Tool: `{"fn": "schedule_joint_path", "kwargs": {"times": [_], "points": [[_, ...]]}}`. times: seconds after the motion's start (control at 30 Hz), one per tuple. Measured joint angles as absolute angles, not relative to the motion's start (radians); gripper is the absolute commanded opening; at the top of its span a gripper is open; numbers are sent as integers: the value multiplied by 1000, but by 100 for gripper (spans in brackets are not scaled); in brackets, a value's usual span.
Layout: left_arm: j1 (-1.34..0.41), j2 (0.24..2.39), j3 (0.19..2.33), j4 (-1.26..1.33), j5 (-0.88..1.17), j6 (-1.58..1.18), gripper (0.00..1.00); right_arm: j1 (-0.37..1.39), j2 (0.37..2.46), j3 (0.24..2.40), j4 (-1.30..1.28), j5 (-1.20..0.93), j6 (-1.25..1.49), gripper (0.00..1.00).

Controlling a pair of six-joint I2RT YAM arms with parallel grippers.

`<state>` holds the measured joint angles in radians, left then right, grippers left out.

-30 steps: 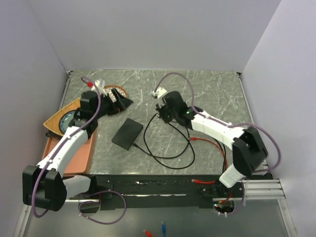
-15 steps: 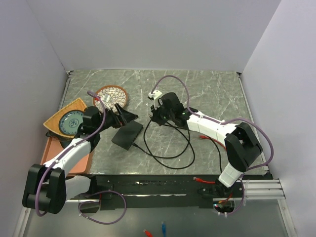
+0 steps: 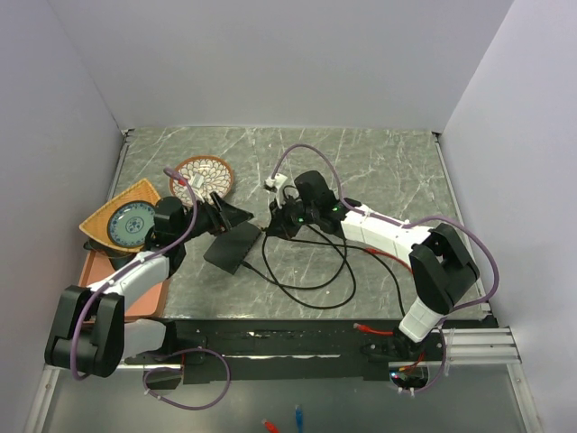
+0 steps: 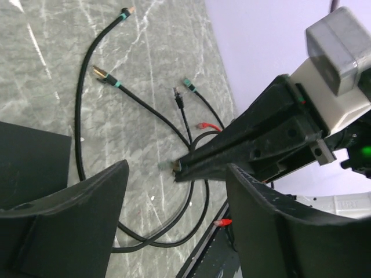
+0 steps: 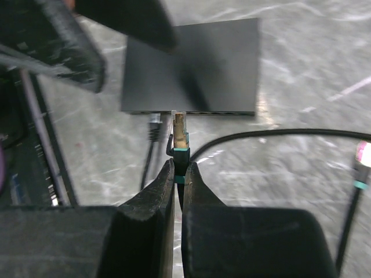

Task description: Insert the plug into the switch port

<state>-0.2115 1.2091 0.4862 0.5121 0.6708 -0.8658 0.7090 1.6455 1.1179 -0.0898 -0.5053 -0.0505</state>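
Observation:
The switch (image 3: 233,244) is a flat black box lying on the marble tabletop; in the right wrist view its port edge (image 5: 191,112) faces me. My right gripper (image 5: 177,165) is shut on the plug (image 5: 180,130), which has a gold tip and a teal boot. The tip points at the port edge, a short gap away. In the top view the right gripper (image 3: 276,225) sits just right of the switch. My left gripper (image 3: 240,215) hangs open over the switch's far corner, holding nothing. In the left wrist view the plug tip (image 4: 171,166) shows beyond the left gripper (image 4: 177,174).
A black cable's plug (image 5: 153,126) sits at the switch's port edge, left of the held plug. Loose black cables (image 3: 311,275) and a red cable (image 3: 383,263) loop across the tabletop. A round patterned dish (image 3: 204,173), an orange plate (image 3: 122,221) and a salmon tray (image 3: 144,289) lie at the left.
My left gripper swung right and down to the switch's far corner, and its jaws have narrowed a little. My right gripper carried the plug left toward the switch.

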Motion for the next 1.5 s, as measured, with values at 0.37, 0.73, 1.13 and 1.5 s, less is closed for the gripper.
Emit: {"fn": "schedule_joint_path", "kwargs": {"times": [0.37,0.73,1.13,1.5], "points": [[-224,1209,466,586,706,-880,66,702,1645,1118,-88,-682,-53,0],[-313,1156,443,640,712,-860,59,655,1644,1118,-49,-831,-29,0],[-355,1151,443,644,702,-828,35,617,1606,1105,-34,-943,10,0],[-376,1156,444,654,701,-832,1,614,1597,1097,-23,-963,19,13]]}}
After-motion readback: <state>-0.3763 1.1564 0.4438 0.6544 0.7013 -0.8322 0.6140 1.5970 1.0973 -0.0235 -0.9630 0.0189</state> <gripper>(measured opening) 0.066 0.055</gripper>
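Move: The plug, already pinched in the right fingers, sits about 5 cm to the left hand's right, 1 cm back and 3 cm lower. The black switch lies some 4 cm to the left hand's left, 3 cm back and 13 cm below. From the right hand, the switch is about 11 cm left, 1 cm back and 12 cm down; the plug's tip is 2 cm left, 1 cm forward and 1 cm lower. Left hand slips back-right 6 cm, pinching the plug as the right brings it 5 cm up and back. ##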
